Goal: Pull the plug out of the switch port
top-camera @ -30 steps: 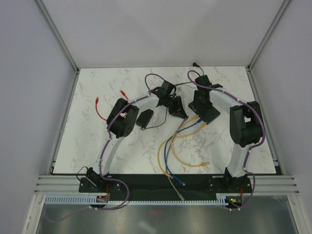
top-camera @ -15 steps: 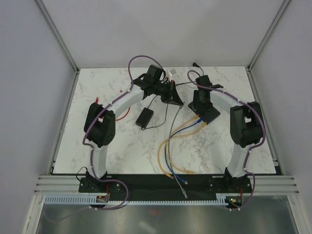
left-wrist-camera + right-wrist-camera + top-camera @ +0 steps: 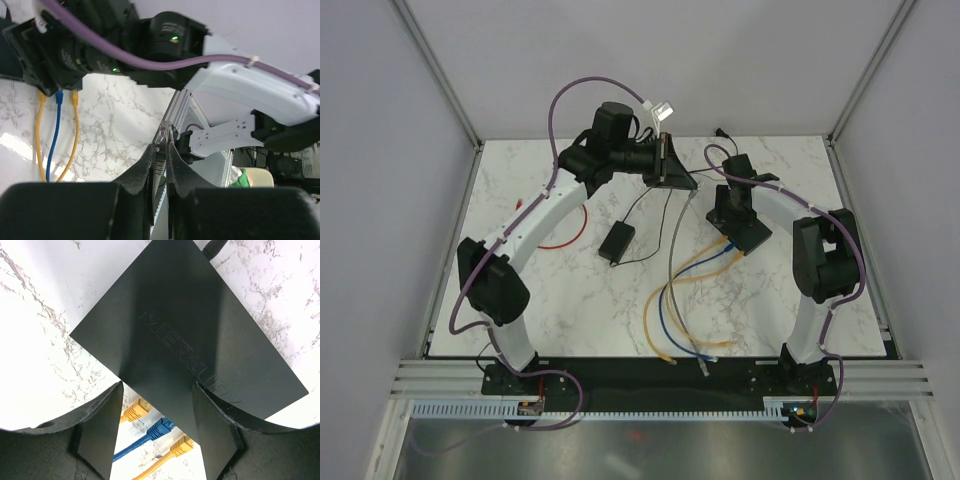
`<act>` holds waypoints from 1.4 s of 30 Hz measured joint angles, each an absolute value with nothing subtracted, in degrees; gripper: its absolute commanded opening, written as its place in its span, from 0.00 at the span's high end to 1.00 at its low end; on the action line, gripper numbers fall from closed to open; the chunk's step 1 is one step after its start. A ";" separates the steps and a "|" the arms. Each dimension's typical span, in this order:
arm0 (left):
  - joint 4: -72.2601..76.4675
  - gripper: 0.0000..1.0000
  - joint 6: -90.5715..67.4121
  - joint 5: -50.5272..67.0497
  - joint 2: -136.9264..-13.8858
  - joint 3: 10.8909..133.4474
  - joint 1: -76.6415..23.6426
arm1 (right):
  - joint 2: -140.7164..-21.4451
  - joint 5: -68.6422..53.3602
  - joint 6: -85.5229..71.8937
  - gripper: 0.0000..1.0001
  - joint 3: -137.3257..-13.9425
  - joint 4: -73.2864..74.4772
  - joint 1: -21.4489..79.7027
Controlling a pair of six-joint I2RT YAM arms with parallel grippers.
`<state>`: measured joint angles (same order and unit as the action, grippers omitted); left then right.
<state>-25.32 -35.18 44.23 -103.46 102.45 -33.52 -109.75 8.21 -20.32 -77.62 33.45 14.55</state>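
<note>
The switch (image 3: 752,236), a flat black box, lies right of centre under my right gripper (image 3: 733,204). In the right wrist view the switch (image 3: 190,335) fills the frame, and my right gripper (image 3: 157,386) is open with its fingers spread over the edge with the sockets. A yellow plug (image 3: 135,410), a blue plug (image 3: 161,428) and another yellow plug (image 3: 181,445) sit in that edge. My left gripper (image 3: 666,164) is raised at the far middle, apart from the switch. In the left wrist view my left gripper (image 3: 162,148) is shut on a grey plug (image 3: 160,165) with a clear tip.
A grey cable (image 3: 675,262) hangs from the left gripper down to the near edge. A small black power brick (image 3: 617,243) with a thin cord lies at the centre. A red cable (image 3: 556,243) lies at the left. Yellow and blue cables (image 3: 665,320) loop toward the front.
My left arm has risen and swung toward the far side, carrying the grey plug and its cable away from the switch. The right arm has stayed still on the switch.
</note>
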 measured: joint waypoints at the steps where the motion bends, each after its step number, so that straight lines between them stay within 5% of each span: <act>1: -25.28 0.98 -35.31 44.40 -102.91 103.22 -33.52 | -109.75 8.12 -20.16 0.34 -77.62 33.45 14.52; 15: -26.92 0.98 -36.82 44.86 -99.29 117.56 -33.50 | -109.16 7.27 -19.53 0.33 -76.84 32.69 14.39; 23: -32.88 0.98 -34.22 35.68 -95.90 119.74 -31.94 | -108.95 7.07 -19.25 0.32 -76.53 32.32 14.39; 35: -37.98 0.98 -37.19 30.02 -93.86 121.21 -8.27 | -108.68 6.28 -19.03 0.32 -76.09 31.86 14.35; 42: -29.15 0.98 -47.72 30.02 -99.18 122.21 -1.50 | -108.47 6.09 -18.65 0.32 -75.79 31.55 14.35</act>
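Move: The left hand already holds the grey cable's plug some 31 cm above the table. The red cable on the table's left side, where the grey one is being carried, lies about 34 cm to this hand's left, 6 cm farther out and 31 cm below. The power adapter is 17 cm left and 3 cm ahead; the switch is 15 cm right and 6 cm ahead, both 30 cm down. From the right hand the red cable is roughly 51 cm left, 3 cm back. Keeping its pinch on the grey plug, the left hand first lifts nearly straight up by about 14 cm, then sweeps left and forward, high beyond the power adapter towards the table's left side, ending some 25 cm farther left and 15 cm farther out. During the sweep the wrist turns counter-clockwise by roughly 50 degrees, bringing the fingers from pointing right towards forward-right. ##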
